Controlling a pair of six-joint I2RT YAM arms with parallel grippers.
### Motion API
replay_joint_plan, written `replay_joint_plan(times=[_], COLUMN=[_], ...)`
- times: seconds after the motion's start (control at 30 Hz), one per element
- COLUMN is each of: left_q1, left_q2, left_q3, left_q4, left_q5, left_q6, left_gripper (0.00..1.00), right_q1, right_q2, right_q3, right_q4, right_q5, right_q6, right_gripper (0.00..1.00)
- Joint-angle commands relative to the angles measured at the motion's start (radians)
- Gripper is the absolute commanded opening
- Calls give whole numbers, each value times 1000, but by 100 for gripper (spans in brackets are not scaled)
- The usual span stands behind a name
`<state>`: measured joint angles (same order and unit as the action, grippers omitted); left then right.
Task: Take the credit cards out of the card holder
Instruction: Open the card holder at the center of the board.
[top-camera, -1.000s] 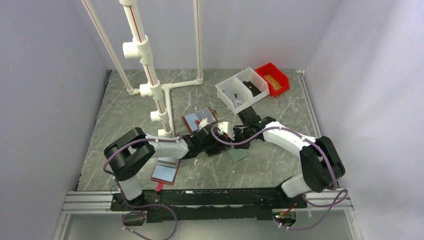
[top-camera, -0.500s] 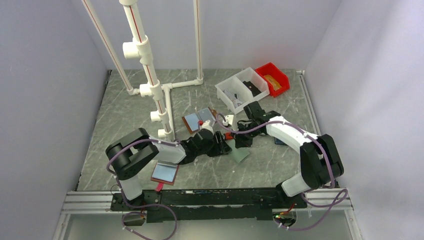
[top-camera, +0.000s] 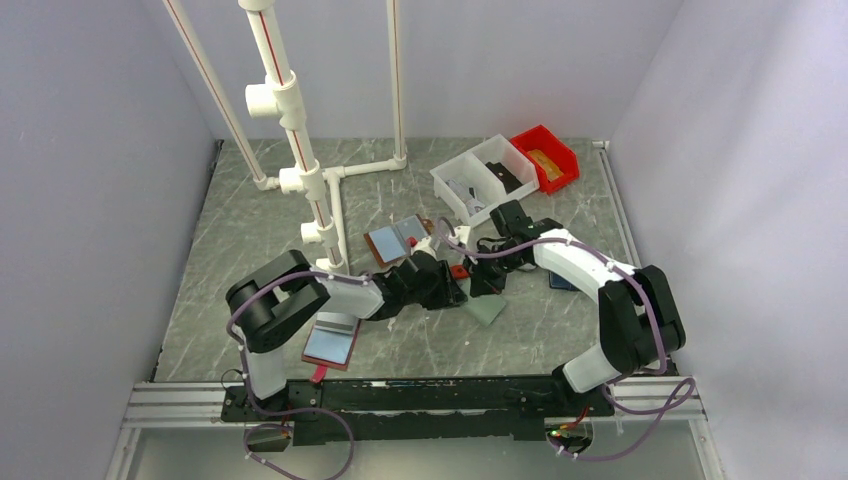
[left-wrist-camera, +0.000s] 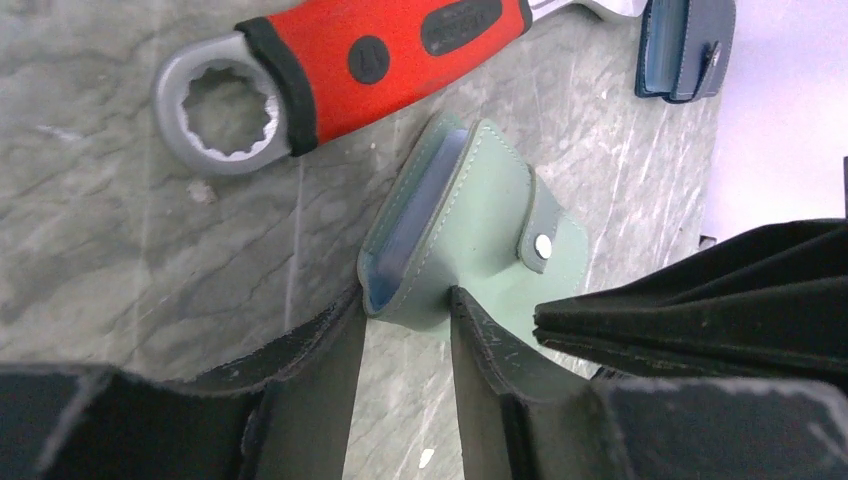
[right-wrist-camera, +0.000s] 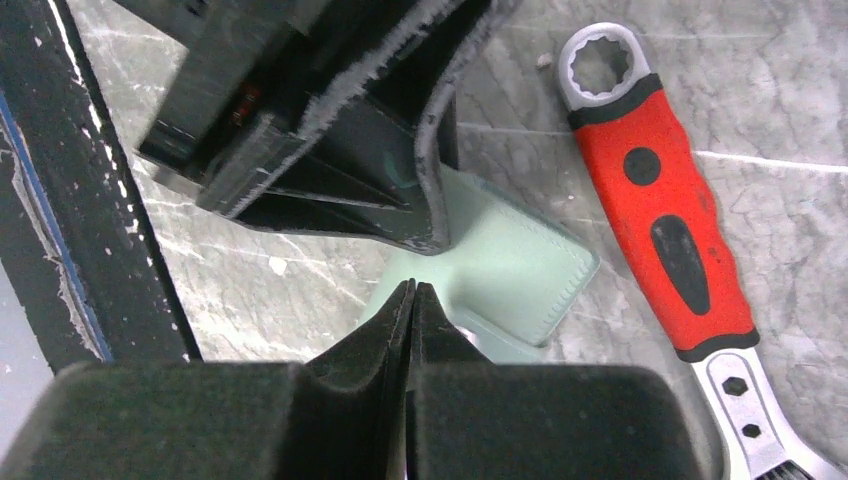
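Note:
The mint-green card holder (top-camera: 486, 310) lies folded on the marble table between the two arms. In the left wrist view the card holder (left-wrist-camera: 480, 210) has its near corner between my left gripper's (left-wrist-camera: 405, 300) fingertips, which are closing on it. A blue inner edge shows at its open side. The credit cards are hidden inside. My right gripper (right-wrist-camera: 413, 287) is shut with nothing in it, its tips at the edge of the card holder (right-wrist-camera: 500, 260). From above, the left gripper (top-camera: 458, 293) and right gripper (top-camera: 484, 277) meet over the holder.
A red-handled wrench (left-wrist-camera: 350, 65) lies just beyond the holder. A brown-edged folder (top-camera: 398, 238) and a maroon-edged folder (top-camera: 330, 345) lie to the left, and a dark blue holder (left-wrist-camera: 685, 50) to the right. White bins (top-camera: 485, 180), a red bin (top-camera: 545, 158) and a pipe frame (top-camera: 300, 170) stand behind.
My left gripper moved right to the holder and narrowed onto its corner. The right gripper closed fully and rose slightly, then settled at the holder.

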<state>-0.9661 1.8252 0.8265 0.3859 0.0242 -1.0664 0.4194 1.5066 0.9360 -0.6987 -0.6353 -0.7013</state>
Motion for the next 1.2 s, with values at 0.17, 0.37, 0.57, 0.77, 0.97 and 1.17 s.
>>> replay_joint_plan(times=[0.17,0.37,0.57,0.77,0.97,1.17], left_q1=[17,19,20,19,20,20], left_q2=[88,60,64,63,57,53], left_q3=[24,2,0,-6,-16,-24], left_q4=[-198,-187,-154,-137,-126,-119], left_q5=[-3,-22,-2,7,6,7], left_q6=[1,19,27,25,18,16], left_gripper=[41,41,41,40,39,39], right_q1=[-37,-47,-17,15,48,75], right_q2=[-17,-26,-68,-61,-35,-1], right_q3=[36,40,-11,-38,-55,-54], right_q4=[66,30,19,42,59,71], right_q5=[5,53,92,184,268,327], right_q6=[90,22,-47,-58,-48,-30], right_gripper=[0,0,34,48,52,47])
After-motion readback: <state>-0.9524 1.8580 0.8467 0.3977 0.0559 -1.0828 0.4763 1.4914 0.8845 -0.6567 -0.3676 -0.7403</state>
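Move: The card holder's snap strap lies just ahead of the right hand, about 1 cm forward, 3 cm to its right and 3 cm below. The red-handled wrench's middle is some 7 cm ahead and 2 cm to that hand's right. The navy wallet lies roughly 20 cm to its right and 6 cm farther out. From the left hand, which already pinches the card holder's edge, the strap is about 5 cm right and 1 cm back. The right fingertips come down astride the snap strap, touching the card holder's face on either side of it. Still shut, they first slide about 2 cm forward and slightly right, then open to about half while the hand eases back a little and goes right and down some 2.5 cm, tipping steeper. The left hand keeps its pinch, almost still. ##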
